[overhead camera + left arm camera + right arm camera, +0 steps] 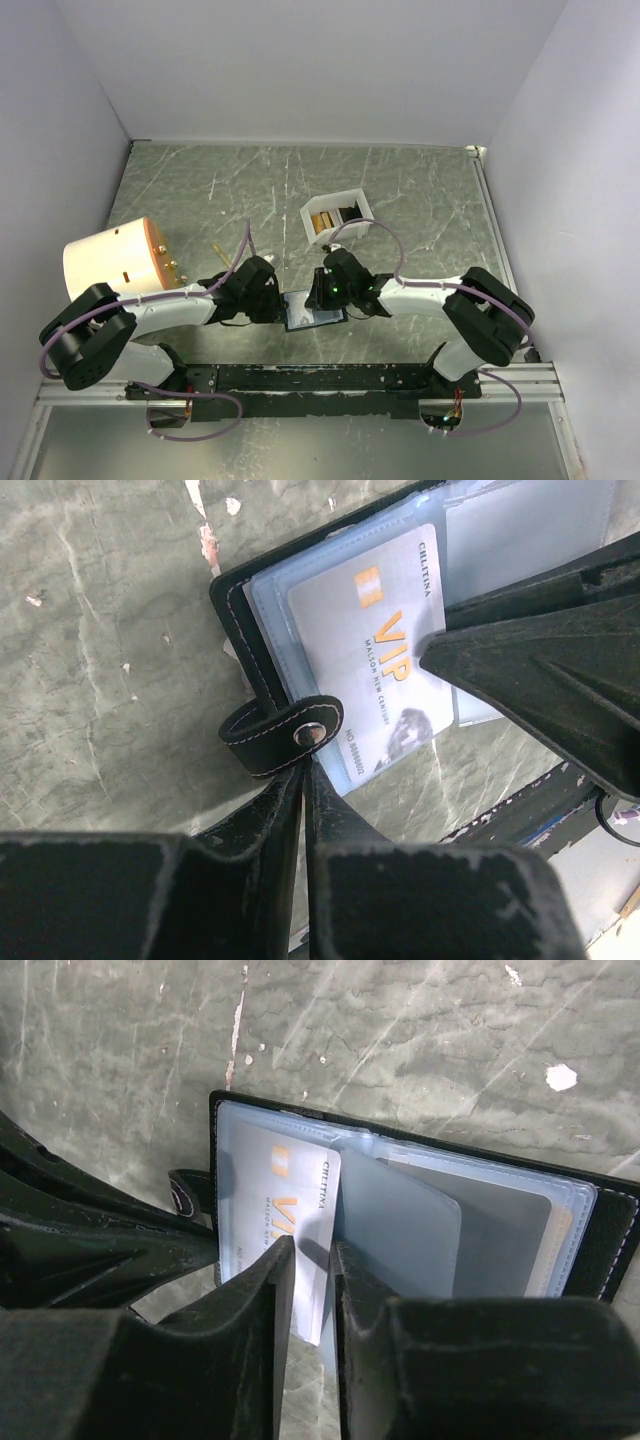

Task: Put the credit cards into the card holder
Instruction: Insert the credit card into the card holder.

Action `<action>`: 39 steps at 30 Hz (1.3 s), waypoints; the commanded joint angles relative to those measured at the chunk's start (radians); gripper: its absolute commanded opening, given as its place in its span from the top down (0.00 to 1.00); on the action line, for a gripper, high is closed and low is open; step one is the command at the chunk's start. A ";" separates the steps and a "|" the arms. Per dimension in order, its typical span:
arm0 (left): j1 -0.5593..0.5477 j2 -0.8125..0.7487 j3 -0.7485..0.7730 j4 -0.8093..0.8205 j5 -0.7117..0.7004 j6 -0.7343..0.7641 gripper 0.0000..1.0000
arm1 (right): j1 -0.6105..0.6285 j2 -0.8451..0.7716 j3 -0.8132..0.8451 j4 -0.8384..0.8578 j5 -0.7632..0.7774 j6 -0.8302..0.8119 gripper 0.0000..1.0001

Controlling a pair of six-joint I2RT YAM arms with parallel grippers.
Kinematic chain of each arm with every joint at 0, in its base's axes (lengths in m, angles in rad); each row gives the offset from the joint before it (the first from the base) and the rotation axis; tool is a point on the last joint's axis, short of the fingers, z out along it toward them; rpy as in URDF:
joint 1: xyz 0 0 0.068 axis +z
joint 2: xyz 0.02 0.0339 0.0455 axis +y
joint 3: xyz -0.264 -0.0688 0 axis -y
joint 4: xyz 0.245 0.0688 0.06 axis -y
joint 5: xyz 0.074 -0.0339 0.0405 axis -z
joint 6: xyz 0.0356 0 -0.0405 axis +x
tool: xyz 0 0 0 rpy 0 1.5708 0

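Note:
The card holder (312, 314) lies open between my two grippers, black outside (592, 1232) with pale blue pockets. My left gripper (305, 768) is shut on its black snap strap (283, 735) and pins that side. A pale card with gold VIP lettering (385, 650) sits partly in the left pocket, its right edge sticking out. My right gripper (313, 1248) stands over that card's right edge, the jaws a narrow gap apart with the card seen between the tips. More credit cards (326, 221), gold and dark, stand in the white box (307, 214).
A cream cylinder with an orange face (110, 260) rests at the left by the left arm. The white box sits just behind the right gripper. The black base rail (330, 378) runs along the near edge, close to the holder.

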 commanded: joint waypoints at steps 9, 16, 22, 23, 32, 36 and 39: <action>-0.011 -0.031 0.020 -0.036 -0.045 0.008 0.77 | 0.017 -0.052 0.102 -0.224 0.152 -0.071 0.62; -0.011 -0.085 0.032 -0.070 -0.084 0.013 0.71 | 0.017 -0.065 0.120 -0.277 0.212 -0.083 0.61; -0.011 -0.156 0.063 -0.135 -0.132 0.041 0.50 | 0.014 -0.111 0.212 -0.327 0.256 -0.202 0.60; -0.010 -0.175 0.073 -0.151 -0.140 0.049 0.46 | 0.012 -0.123 0.233 -0.337 0.281 -0.226 0.59; -0.010 -0.342 0.229 -0.352 -0.264 0.162 0.00 | -0.090 0.024 0.600 -0.525 0.506 -0.461 0.49; -0.010 -0.379 0.308 -0.471 -0.347 0.216 0.00 | -0.143 0.139 0.751 -0.555 0.566 -0.535 0.45; -0.011 -0.422 0.319 -0.475 -0.344 0.224 0.01 | -0.180 0.231 0.837 -0.580 0.607 -0.577 0.44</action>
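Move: The white tray of cards lies about 20 cm ahead of the right hand and 6 cm to its right, at table height. The card holder's middle is just under the right hand, 1 cm to its right; the VIP card's middle is about 3 cm to its left. From the left hand, closed at the snap strap, the holder's middle is some 7 cm to the right and level, the tray about 21 cm ahead and 12 cm right. The right fingers come off the VIP card's inner edge, opening and easing some 3 cm right across the holder, still low, before the hand sweeps forward and up, about 15 cm each way, towards the tray, tipping up some 40 degrees. The left fingers let go at the strap and open wide, the hand rising about 15 cm with a little forward travel, tilting up some 25 degrees. ##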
